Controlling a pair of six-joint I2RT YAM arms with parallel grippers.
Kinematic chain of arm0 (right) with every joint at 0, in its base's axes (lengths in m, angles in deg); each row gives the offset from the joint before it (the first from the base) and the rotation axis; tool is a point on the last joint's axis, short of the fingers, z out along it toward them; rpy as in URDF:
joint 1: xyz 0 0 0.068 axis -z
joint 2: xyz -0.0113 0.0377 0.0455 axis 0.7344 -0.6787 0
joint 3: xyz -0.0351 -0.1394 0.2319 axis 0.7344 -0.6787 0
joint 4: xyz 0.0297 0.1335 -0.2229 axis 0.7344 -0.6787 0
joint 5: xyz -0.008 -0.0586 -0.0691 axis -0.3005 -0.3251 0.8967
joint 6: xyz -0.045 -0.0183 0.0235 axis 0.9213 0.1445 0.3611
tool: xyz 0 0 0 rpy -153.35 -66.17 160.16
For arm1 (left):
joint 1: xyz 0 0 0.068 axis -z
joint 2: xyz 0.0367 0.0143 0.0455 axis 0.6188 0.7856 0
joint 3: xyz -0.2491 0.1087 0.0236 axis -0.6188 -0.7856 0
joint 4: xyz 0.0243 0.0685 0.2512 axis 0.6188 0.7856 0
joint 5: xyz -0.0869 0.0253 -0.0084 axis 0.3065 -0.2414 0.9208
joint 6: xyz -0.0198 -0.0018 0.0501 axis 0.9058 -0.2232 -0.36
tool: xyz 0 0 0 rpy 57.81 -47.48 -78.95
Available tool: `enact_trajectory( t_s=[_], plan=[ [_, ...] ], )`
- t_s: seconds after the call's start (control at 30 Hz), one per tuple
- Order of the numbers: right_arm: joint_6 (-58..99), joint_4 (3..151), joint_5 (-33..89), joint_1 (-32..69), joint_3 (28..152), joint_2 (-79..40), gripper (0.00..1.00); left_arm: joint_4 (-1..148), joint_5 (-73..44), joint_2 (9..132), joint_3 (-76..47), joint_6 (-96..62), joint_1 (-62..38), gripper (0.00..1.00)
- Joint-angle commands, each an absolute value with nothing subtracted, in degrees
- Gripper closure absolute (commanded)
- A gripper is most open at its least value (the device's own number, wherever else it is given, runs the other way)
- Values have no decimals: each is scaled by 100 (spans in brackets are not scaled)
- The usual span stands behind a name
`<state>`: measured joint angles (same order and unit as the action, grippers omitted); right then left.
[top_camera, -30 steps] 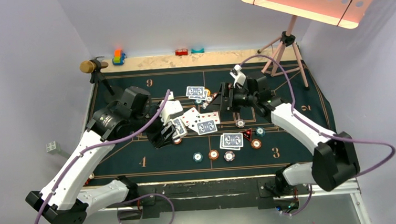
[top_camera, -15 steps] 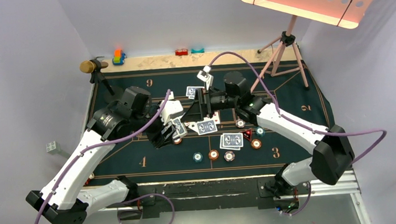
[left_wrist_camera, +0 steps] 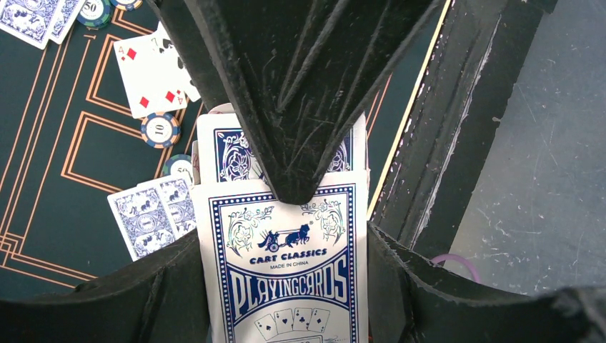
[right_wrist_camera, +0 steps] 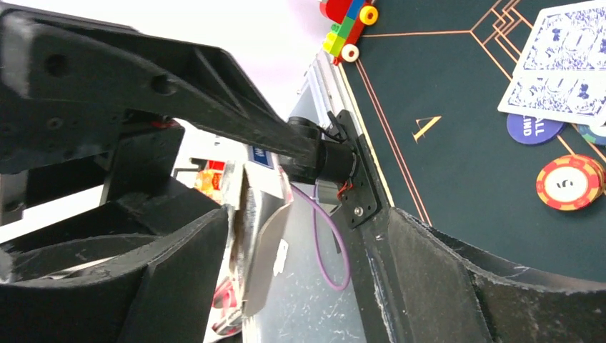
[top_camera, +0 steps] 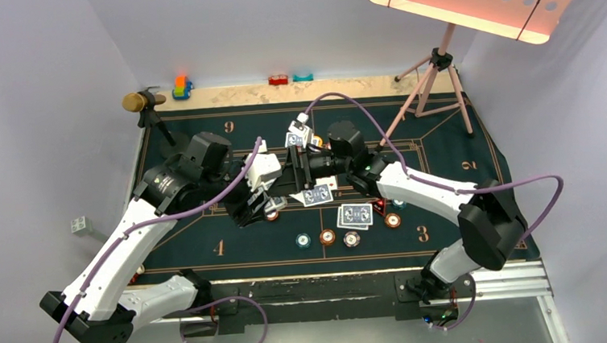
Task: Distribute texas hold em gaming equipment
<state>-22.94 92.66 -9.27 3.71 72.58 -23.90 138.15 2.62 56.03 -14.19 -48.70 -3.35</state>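
My left gripper (left_wrist_camera: 286, 236) is shut on a blue-and-white playing card pack (left_wrist_camera: 286, 279), with blue-backed cards (left_wrist_camera: 227, 151) sticking out of its top. In the top view the left gripper (top_camera: 258, 200) hangs over the green felt (top_camera: 208, 239). The right gripper (top_camera: 292, 169) stands open right beside it. From the right wrist, the pack's edge (right_wrist_camera: 251, 229) lies between the open fingers (right_wrist_camera: 175, 275), close to the left one. Face-down cards (top_camera: 355, 215) and several chips (top_camera: 327, 237) lie on the felt. A dark blue disc (right_wrist_camera: 534, 128) sits by more cards (right_wrist_camera: 564, 64).
A gold-headed microphone (top_camera: 135, 101) stands at the felt's far left corner. Toy blocks (top_camera: 182, 86) line the back edge, and a tripod stand (top_camera: 439, 73) with a pink panel stands at the far right. Face-up cards (left_wrist_camera: 154, 75) and a chip (left_wrist_camera: 160, 129) lie below the left gripper.
The right arm has swung left across the felt, bringing its open gripper up to the pack in the left gripper. The left arm has stayed put.
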Motion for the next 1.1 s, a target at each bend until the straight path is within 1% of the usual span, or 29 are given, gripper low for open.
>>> enact_trajectory(
  t_s=[0.0, 0.07, 0.3, 0.47, 0.8, 0.97, 1.07],
  plan=[
    [-2515, 9665, -1087, 360, 7099, -2475, 18, 13715, 318, 5564, -1260, -4891, -358, 100],
    [-2516, 9612, -1081, 370, 7081, -2458, 23, 13719, 319, 5559, -1245, -4891, -359, 100],
    [-2514, 9480, -1039, 482, 6976, -2286, 25, 13724, 313, 5518, -1258, -4884, -353, 100],
    [-2684, 9739, -1097, 523, 6785, -2273, 31, 13728, 327, 5504, -1245, -4876, -354, 100],
    [-2664, 9647, -1071, 695, 6682, -2019, 39, 13766, 345, 5467, -1232, -4879, -354, 100],
    [-2656, 9554, -1071, 802, 6623, -1817, 47, 13769, 345, 5470, -1232, -4876, -352, 100],
    [-2696, 9522, -1071, 926, 6548, -1652, 56, 13757, 345, 5466, -1232, -4876, -352, 100]
  ],
)
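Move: The right hand goes for the top playing card, which already sticks out of the box the left hand is holding. The card's middle is about 3 cm to the right hand's left, 1 cm back and 2 cm above; from the left hand it is some 3 cm right, 2 cm ahead and 1 cm up. On the table, roughly 20 cm below the right hand, the orange chips lie about 6 cm left and 1 cm back, the single face-down card 8 cm right and 4 cm ahead, and the face-up cards 5 cm right and 8 cm ahead. The right hand, fingers pointing left, dips about 1.5 cm to bring its upper fingertip down onto the card at the box mouth, then drags the card out to the right by some 3 cm, easing up again by about 1 cm as it pulls. Its fingers draw in steadily from nearly wide open to about half, with the card against the upper one, while the left hand stays almost still and keeps its hold on the box. ##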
